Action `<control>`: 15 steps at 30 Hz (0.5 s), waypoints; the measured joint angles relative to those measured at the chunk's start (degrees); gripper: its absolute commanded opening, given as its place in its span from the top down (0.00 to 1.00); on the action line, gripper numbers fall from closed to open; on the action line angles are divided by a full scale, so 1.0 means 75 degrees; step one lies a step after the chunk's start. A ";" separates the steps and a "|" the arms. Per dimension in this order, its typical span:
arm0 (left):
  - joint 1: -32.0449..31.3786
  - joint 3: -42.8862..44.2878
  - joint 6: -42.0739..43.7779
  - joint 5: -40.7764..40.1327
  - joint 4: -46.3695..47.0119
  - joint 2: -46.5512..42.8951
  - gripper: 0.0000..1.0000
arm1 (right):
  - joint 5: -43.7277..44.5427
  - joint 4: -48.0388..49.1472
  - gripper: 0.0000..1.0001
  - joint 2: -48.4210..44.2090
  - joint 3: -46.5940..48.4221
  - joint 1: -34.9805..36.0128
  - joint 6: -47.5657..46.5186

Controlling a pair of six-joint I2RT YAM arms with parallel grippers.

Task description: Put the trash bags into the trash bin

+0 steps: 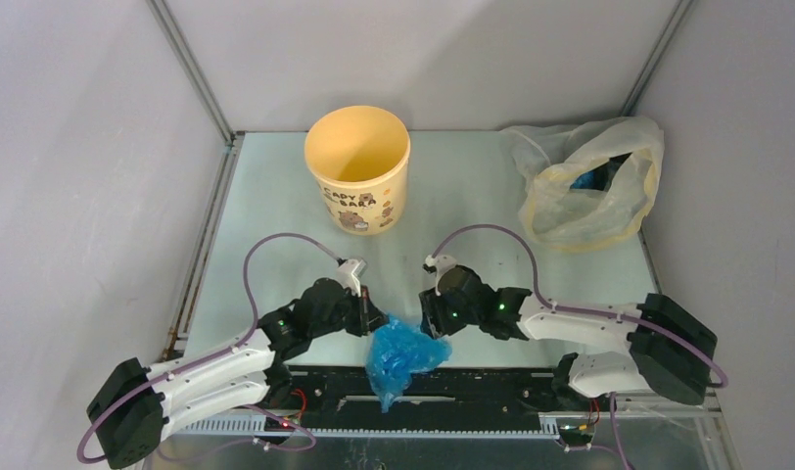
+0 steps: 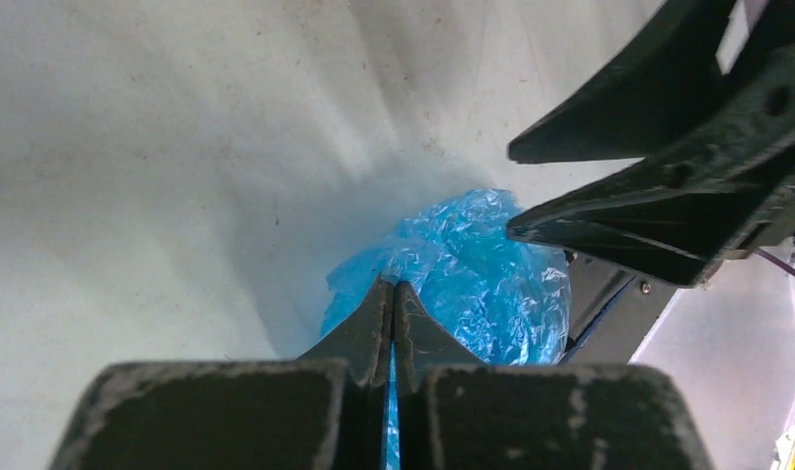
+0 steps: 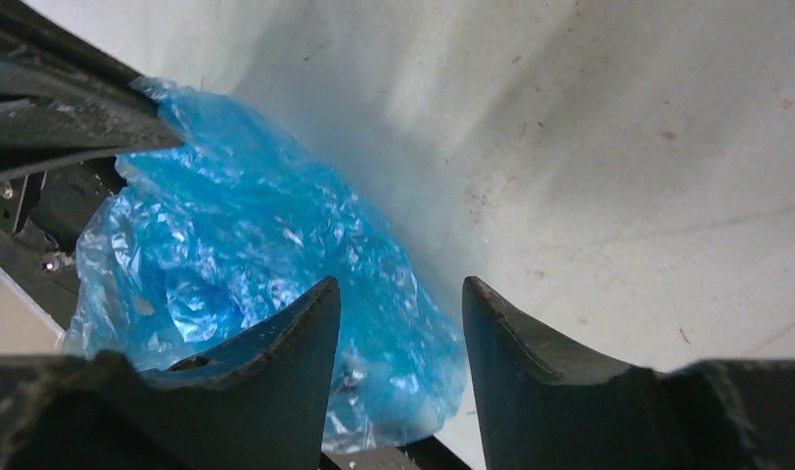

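Note:
A crumpled blue trash bag (image 1: 401,357) hangs at the table's near edge, between my two grippers. My left gripper (image 1: 370,315) is shut on the bag's left edge; in the left wrist view a strip of blue film (image 2: 472,274) shows between its closed jaws (image 2: 394,286). My right gripper (image 1: 435,323) is open at the bag's right side; in the right wrist view the bag (image 3: 247,245) lies partly between its spread fingertips (image 3: 401,284). The yellow-orange trash bin (image 1: 357,166) stands upright and open at the back middle, well away from both grippers.
A larger pale yellowish see-through bag (image 1: 589,181) lies at the back right with something blue inside. The black rail (image 1: 472,387) of the arm bases runs along the near edge under the blue bag. Grey walls close the left, right and back.

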 measured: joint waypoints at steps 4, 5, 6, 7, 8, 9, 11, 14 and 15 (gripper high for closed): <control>0.0000 0.0000 0.0000 0.0090 0.0093 0.0000 1.00 | -0.0265 0.0356 0.61 0.0542 0.0003 -0.0108 0.0000; 0.0000 0.0000 0.0000 0.0105 0.0102 -0.0003 1.00 | -0.0323 0.0408 0.70 0.0656 0.0003 -0.0117 0.0000; 0.0000 0.0000 0.0000 0.0111 0.0114 -0.0003 1.00 | -0.0393 0.0469 0.78 0.0784 0.0003 -0.0122 -0.0012; 0.0000 0.0000 0.0000 0.0114 0.0128 -0.0003 1.00 | -0.0487 0.0536 0.84 0.0924 0.0003 -0.0125 0.0020; 0.0000 0.0000 0.0000 0.0111 0.0140 -0.0015 1.00 | -0.0557 0.0574 0.91 0.1014 0.0003 -0.0128 -0.0009; 0.0000 0.0000 0.0000 0.0108 0.0140 -0.0038 0.99 | -0.0615 0.0595 0.99 0.1087 0.0003 -0.0137 0.0000; 0.0000 0.0000 0.0000 0.0044 0.0137 -0.0111 0.97 | -0.0682 0.0592 1.00 0.1125 0.0003 -0.0140 0.0023; 0.0000 0.0012 -0.0009 -0.0367 -0.0047 -0.0326 0.93 | -0.0519 0.0455 1.00 0.0976 0.0003 -0.0160 0.0032; 0.0000 0.0032 -0.0012 -0.0574 -0.0201 -0.0417 0.92 | -0.0414 0.0356 1.00 0.0863 0.0003 -0.0189 0.0047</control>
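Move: The right hand, half open, is over the blue trash bag's right part; the bag's middle lies about 5 cm left, 4 cm back and 3 cm below. The trash bin stands roughly 27 cm ahead and 14 cm left. From the left hand, already shut on the bag's far left corner, the bag's middle is some 6 cm back, 5 cm right and 4 cm lower. The right hand sinks about 3 cm and pinches the blue bag's right edge while the left keeps hold. ##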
